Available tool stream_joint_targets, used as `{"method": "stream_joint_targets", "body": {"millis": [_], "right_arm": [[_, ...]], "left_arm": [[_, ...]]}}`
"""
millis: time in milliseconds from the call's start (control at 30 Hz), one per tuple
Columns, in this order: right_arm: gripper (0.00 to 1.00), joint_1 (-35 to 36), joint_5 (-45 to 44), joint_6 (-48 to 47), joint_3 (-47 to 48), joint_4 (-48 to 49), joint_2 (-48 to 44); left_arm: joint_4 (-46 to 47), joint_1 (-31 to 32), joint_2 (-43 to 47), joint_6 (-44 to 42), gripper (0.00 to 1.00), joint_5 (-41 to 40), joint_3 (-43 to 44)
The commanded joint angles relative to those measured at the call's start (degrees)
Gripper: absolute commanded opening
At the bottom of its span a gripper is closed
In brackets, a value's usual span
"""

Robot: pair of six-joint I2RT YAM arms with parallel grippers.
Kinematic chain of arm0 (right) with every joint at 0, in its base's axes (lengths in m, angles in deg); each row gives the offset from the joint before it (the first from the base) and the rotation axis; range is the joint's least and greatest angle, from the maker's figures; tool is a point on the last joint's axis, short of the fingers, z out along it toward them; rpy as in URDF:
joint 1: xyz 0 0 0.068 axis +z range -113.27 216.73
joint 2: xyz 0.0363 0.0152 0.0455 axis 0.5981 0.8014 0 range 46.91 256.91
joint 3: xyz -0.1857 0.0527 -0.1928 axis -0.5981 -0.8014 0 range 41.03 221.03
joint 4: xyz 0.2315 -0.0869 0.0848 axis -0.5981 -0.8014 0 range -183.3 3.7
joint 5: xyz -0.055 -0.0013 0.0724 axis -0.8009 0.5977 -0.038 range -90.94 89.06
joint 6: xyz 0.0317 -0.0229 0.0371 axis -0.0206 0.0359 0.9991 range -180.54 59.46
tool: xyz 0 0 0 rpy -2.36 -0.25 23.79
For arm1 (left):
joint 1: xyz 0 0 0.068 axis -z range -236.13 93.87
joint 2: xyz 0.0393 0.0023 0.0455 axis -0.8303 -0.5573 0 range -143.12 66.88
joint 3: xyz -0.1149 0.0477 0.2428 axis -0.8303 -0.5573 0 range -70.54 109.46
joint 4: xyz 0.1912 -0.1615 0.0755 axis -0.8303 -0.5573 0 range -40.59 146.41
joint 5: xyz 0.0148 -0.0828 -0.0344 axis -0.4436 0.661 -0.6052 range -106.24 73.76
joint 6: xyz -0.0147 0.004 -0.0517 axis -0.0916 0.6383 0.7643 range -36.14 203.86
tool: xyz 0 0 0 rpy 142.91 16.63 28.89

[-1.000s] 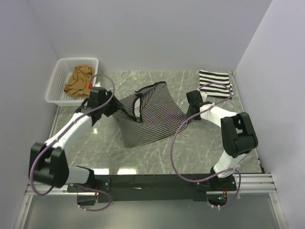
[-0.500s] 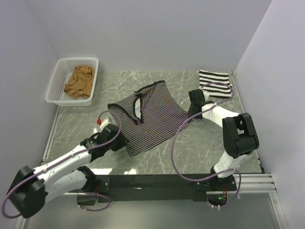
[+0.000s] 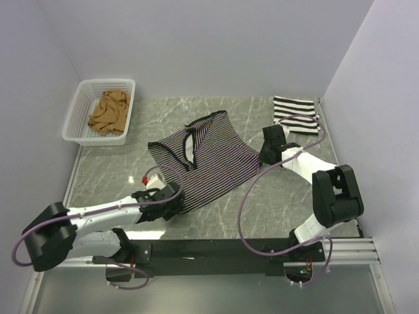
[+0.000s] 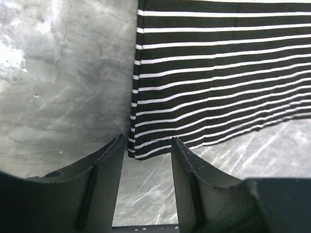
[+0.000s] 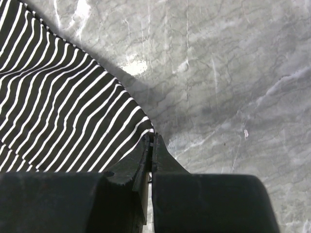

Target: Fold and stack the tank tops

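Note:
The thin dark striped tank top lies spread across the middle of the table, straps towards the back left. My left gripper sits low at its near-left corner, open. In the left wrist view that corner of the striped top lies between the left gripper's open fingers. My right gripper is shut on the top's right corner; the right wrist view shows the striped fabric running into the closed right gripper. The bold black-and-white top lies folded at the back right. The tan top is crumpled in the basket.
The white mesh basket stands at the back left against the wall. Bare marble table shows to the right of and in front of the spread top. White walls close in the table on three sides.
My left arm has swung from beside the basket down to the top's near-left corner. The right gripper has stayed at its corner, and the top lies flatter.

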Motion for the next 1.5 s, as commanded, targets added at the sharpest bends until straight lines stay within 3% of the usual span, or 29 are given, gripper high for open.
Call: {"method": "stream_joint_targets", "body": {"millis": [0,133,333,367,400,633,767,967,1133,1300,1400,1467], "right_arm": [[0.0,-0.33,0.68,0.5,-0.78,2.15,-3.42],[0.0,-0.33,1.47,0.33,-0.96,2.06,-3.77],[0.0,-0.33,3.31,0.06,-0.87,1.19,-5.7],[0.0,-0.33,3.66,-0.03,-0.52,0.83,-6.92],[0.0,-0.33,4.19,-0.2,-0.35,0.57,-7.63],[0.0,-1.12,12.18,-0.2,3.08,-5.74,-21.68],[0.0,-1.38,15.26,0.59,10.43,-9.88,-33.62],[0.0,-1.47,19.57,0.94,26.18,-14.81,-40.16],[0.0,-1.47,19.22,-0.11,35.93,-17.36,-36.48],[0.0,-1.47,20.45,0.41,35.87,-13.94,-32.7],[0.0,-1.56,20.28,0.59,35.95,-10.26,-28.57],[0.0,-1.82,19.58,0.59,37.44,-9.02,-24.53]], "left_arm": [[-4.28,1.96,-4.05,4.2,0.49,-4.61,4.31],[-7.8,3.02,-7.92,5.17,0.4,-6.11,6.7],[-7.19,3.37,-8.02,2.98,0.13,-7.51,7.49],[-7.8,3.46,-7.5,1.84,0.04,-8.39,8.28],[-9.46,3.37,-5.66,0.96,0.01,-9.18,10.11],[-21.06,3.37,9.89,-8.79,0.01,-21.83,26.89],[-20.2,3.46,17.72,-20.72,0.01,-26.75,41.28],[-16.96,3.37,17.74,-32.35,0.01,-28.43,58.26],[-10.54,3.37,16.33,-38.15,0.0,-30.63,60.93],[-1.59,2.93,13.61,-42.02,0.01,-31.86,57.5],[3.16,-3.2,10.01,-44.83,0.01,-25.74,57.68],[5.37,-10.83,6.25,-43.97,0.01,-10.48,58.55]]}}
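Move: Just under the open left fingers, about 2 cm down and 1 cm ahead, lies the near hem corner of the black thin-striped tank top. The opposite hem corner is still held in the closed right hand, about 20 cm ahead of the left hand and 33 cm to its right; the neckline lies some 26 cm ahead and 5 cm right of the left hand. The folded tank top is about 21 cm ahead and 15 cm right of the right hand. Closing on the near hem corner after sinking barely 1 cm, the left fingers pinch it, then both hands sweep the hem up fast, roughly 45 cm, the fingers tipping up by 50 to 60 degrees. The right keeps its grip, swinging back some 12 cm on the rise, then forward about 6 cm while dipping; the left works forward and left. ##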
